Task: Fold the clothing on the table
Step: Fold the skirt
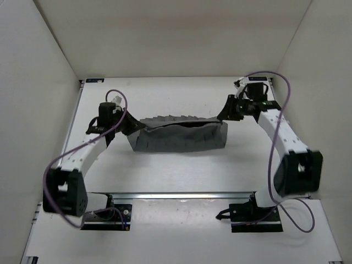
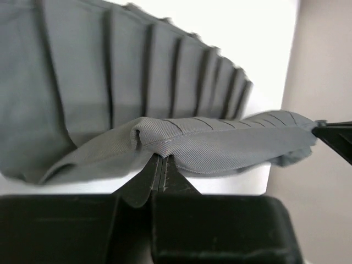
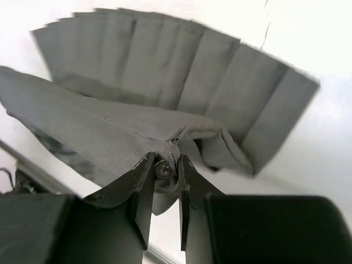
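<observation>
The clothing (image 1: 179, 136), a grey pleated skirt, lies across the middle of the table (image 1: 181, 176), its waistband edge lifted and stretched between my two grippers. My left gripper (image 1: 133, 125) is shut on the waistband's left end; in the left wrist view its jaws (image 2: 159, 160) pinch the band's lower hem (image 2: 220, 146). My right gripper (image 1: 224, 116) holds the right end. In the right wrist view its fingers (image 3: 165, 165) clamp the waistband corner (image 3: 110, 132) at a small button (image 3: 163, 168). The pleats (image 3: 181, 71) fan out flat behind the lifted band.
White walls enclose the table on the left, back and right. Metal rails (image 1: 181, 195) run along the near side by the arm bases (image 1: 110, 214). A purple cable (image 1: 272, 110) loops over the right arm.
</observation>
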Motion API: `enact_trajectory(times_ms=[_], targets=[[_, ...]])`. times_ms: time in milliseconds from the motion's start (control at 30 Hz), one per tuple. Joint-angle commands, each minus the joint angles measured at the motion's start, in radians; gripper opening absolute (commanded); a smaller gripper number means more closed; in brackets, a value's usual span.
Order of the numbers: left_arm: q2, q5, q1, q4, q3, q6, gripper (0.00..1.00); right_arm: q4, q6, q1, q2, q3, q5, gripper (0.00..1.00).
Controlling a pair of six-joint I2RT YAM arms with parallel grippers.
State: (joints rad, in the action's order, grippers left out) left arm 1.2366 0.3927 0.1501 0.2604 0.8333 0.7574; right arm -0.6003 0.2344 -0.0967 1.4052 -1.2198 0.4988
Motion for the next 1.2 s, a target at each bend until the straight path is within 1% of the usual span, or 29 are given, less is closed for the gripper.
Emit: enact_trajectory(times_ms=[0, 33, 67, 100, 133, 167, 200, 233, 267, 300, 333, 367, 400, 433, 467, 500, 533, 567, 600, 633, 700, 733, 767, 833, 867, 900, 1033, 1100, 1167], targets=[[0.160, 0.015, -0.052, -0.136, 0.052, 0.007, 0.02, 0.131, 0.005, -0.006, 0.223, -0.093, -0.009, 0.00], [0.234, 0.018, -0.055, -0.150, 0.079, 0.003, 0.03, 0.148, 0.002, -0.009, 0.250, -0.134, 0.003, 0.00], [0.307, 0.029, -0.066, -0.159, 0.114, -0.001, 0.10, 0.160, 0.008, -0.011, 0.314, -0.154, 0.000, 0.00], [0.342, 0.041, -0.075, -0.170, 0.134, 0.002, 0.15, 0.162, 0.002, -0.006, 0.345, -0.203, 0.000, 0.00], [0.406, 0.067, -0.090, -0.187, 0.176, 0.006, 0.18, 0.155, 0.003, -0.006, 0.400, -0.249, -0.028, 0.00], [0.463, 0.095, -0.092, -0.197, 0.216, 0.023, 0.24, 0.149, 0.003, -0.003, 0.452, -0.283, -0.028, 0.00], [0.486, 0.106, -0.104, -0.214, 0.234, 0.031, 0.37, 0.137, 0.009, 0.003, 0.504, -0.346, -0.052, 0.00], [0.526, 0.123, -0.098, -0.228, 0.275, 0.046, 0.44, 0.123, 0.009, 0.008, 0.535, -0.400, -0.054, 0.00], [0.572, 0.136, -0.112, -0.236, 0.320, 0.063, 0.52, 0.102, 0.016, 0.014, 0.575, -0.432, -0.052, 0.03], [0.605, 0.149, -0.112, -0.248, 0.361, 0.071, 0.57, 0.074, 0.022, 0.020, 0.624, -0.493, -0.063, 0.16], [0.621, 0.181, -0.128, -0.250, 0.381, 0.085, 0.57, 0.059, 0.029, 0.029, 0.646, -0.559, -0.052, 0.26], [0.647, 0.205, -0.127, -0.250, 0.418, 0.092, 0.58, 0.021, 0.016, 0.031, 0.684, -0.587, -0.055, 0.39], [0.649, 0.224, -0.133, -0.250, 0.438, 0.100, 0.58, -0.016, 0.013, 0.025, 0.701, -0.648, -0.080, 0.44], [0.637, 0.222, -0.139, -0.247, 0.446, 0.086, 0.58, -0.026, 0.011, 0.026, 0.690, -0.668, -0.110, 0.47], [0.624, 0.216, -0.142, -0.227, 0.440, 0.082, 0.58, -0.026, 0.005, 0.017, 0.660, -0.652, -0.129, 0.49], [0.597, 0.198, -0.141, -0.196, 0.434, 0.047, 0.59, 0.000, 0.011, 0.011, 0.629, -0.603, -0.167, 0.52], [0.566, 0.198, -0.142, -0.179, 0.409, 0.043, 0.59, 0.008, 0.013, 0.012, 0.573, -0.568, -0.189, 0.53], [0.545, 0.177, -0.147, -0.152, 0.396, 0.007, 0.60, 0.052, 0.032, 0.009, 0.502, -0.478, -0.204, 0.54], [0.513, 0.175, -0.142, -0.127, 0.362, -0.022, 0.60, 0.080, 0.051, 0.011, 0.470, -0.395, -0.209, 0.56], [0.468, 0.146, -0.142, -0.115, 0.322, -0.051, 0.60, 0.097, 0.072, 0.009, 0.401, -0.345, -0.229, 0.56], [0.404, 0.100, -0.120, -0.052, 0.256, -0.107, 0.60, 0.131, 0.101, 0.017, 0.310, -0.151, -0.230, 0.57], [0.355, 0.054, -0.109, -0.038, 0.203, -0.139, 0.60, 0.158, 0.126, 0.017, 0.246, -0.103, -0.235, 0.56], [0.327, 0.034, -0.092, -0.017, 0.176, -0.150, 0.60, 0.171, 0.132, 0.017, 0.192, -0.008, -0.246, 0.56], [0.227, -0.018, -0.064, -0.032, 0.040, -0.161, 0.61, 0.238, 0.178, 0.015, 0.109, 0.173, -0.241, 0.56], [0.186, -0.018, -0.051, -0.041, -0.020, -0.159, 0.61, 0.261, 0.201, 0.017, 0.063, 0.216, -0.249, 0.56], [0.170, -0.046, -0.034, -0.053, -0.045, -0.149, 0.61, 0.295, 0.219, 0.015, 0.043, 0.288, -0.253, 0.56], [0.089, -0.098, -0.026, -0.115, -0.206, -0.118, 0.61, 0.385, 0.285, 0.014, -0.026, 0.442, -0.281, 0.55], [0.084, -0.103, -0.024, -0.125, -0.238, -0.122, 0.61, 0.416, 0.307, 0.017, -0.023, 0.476, -0.292, 0.56], [0.112, -0.120, -0.018, -0.131, -0.246, -0.125, 0.61, 0.450, 0.333, 0.025, -0.005, 0.497, -0.283, 0.57]])
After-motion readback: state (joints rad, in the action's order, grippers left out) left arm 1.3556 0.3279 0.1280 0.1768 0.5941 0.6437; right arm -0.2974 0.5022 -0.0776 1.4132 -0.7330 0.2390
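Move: The skirt's far hem, where the held waistband is being taken, lies with its left end about 11 cm straight ahead of the left hand and 15 cm below it. Its right end is roughly 12 cm ahead of the right hand, 4 cm to its left and 19 cm below. The near fold on the table has its left corner some 5 cm back and 3 cm left of the left hand, its right corner about 4 cm straight back from the right hand. The skirt's waistband, still pinched at both ends, is swung forward and down over the hem, each hand reaching some 15 cm out. The left fingers open early on the way, the right ones near full reach, letting the cloth go. Both empty hands then draw back over the skirt, sinking at the end to hover open by the near fold's corners; the right turns about 20 degrees clockwise and tips down. ##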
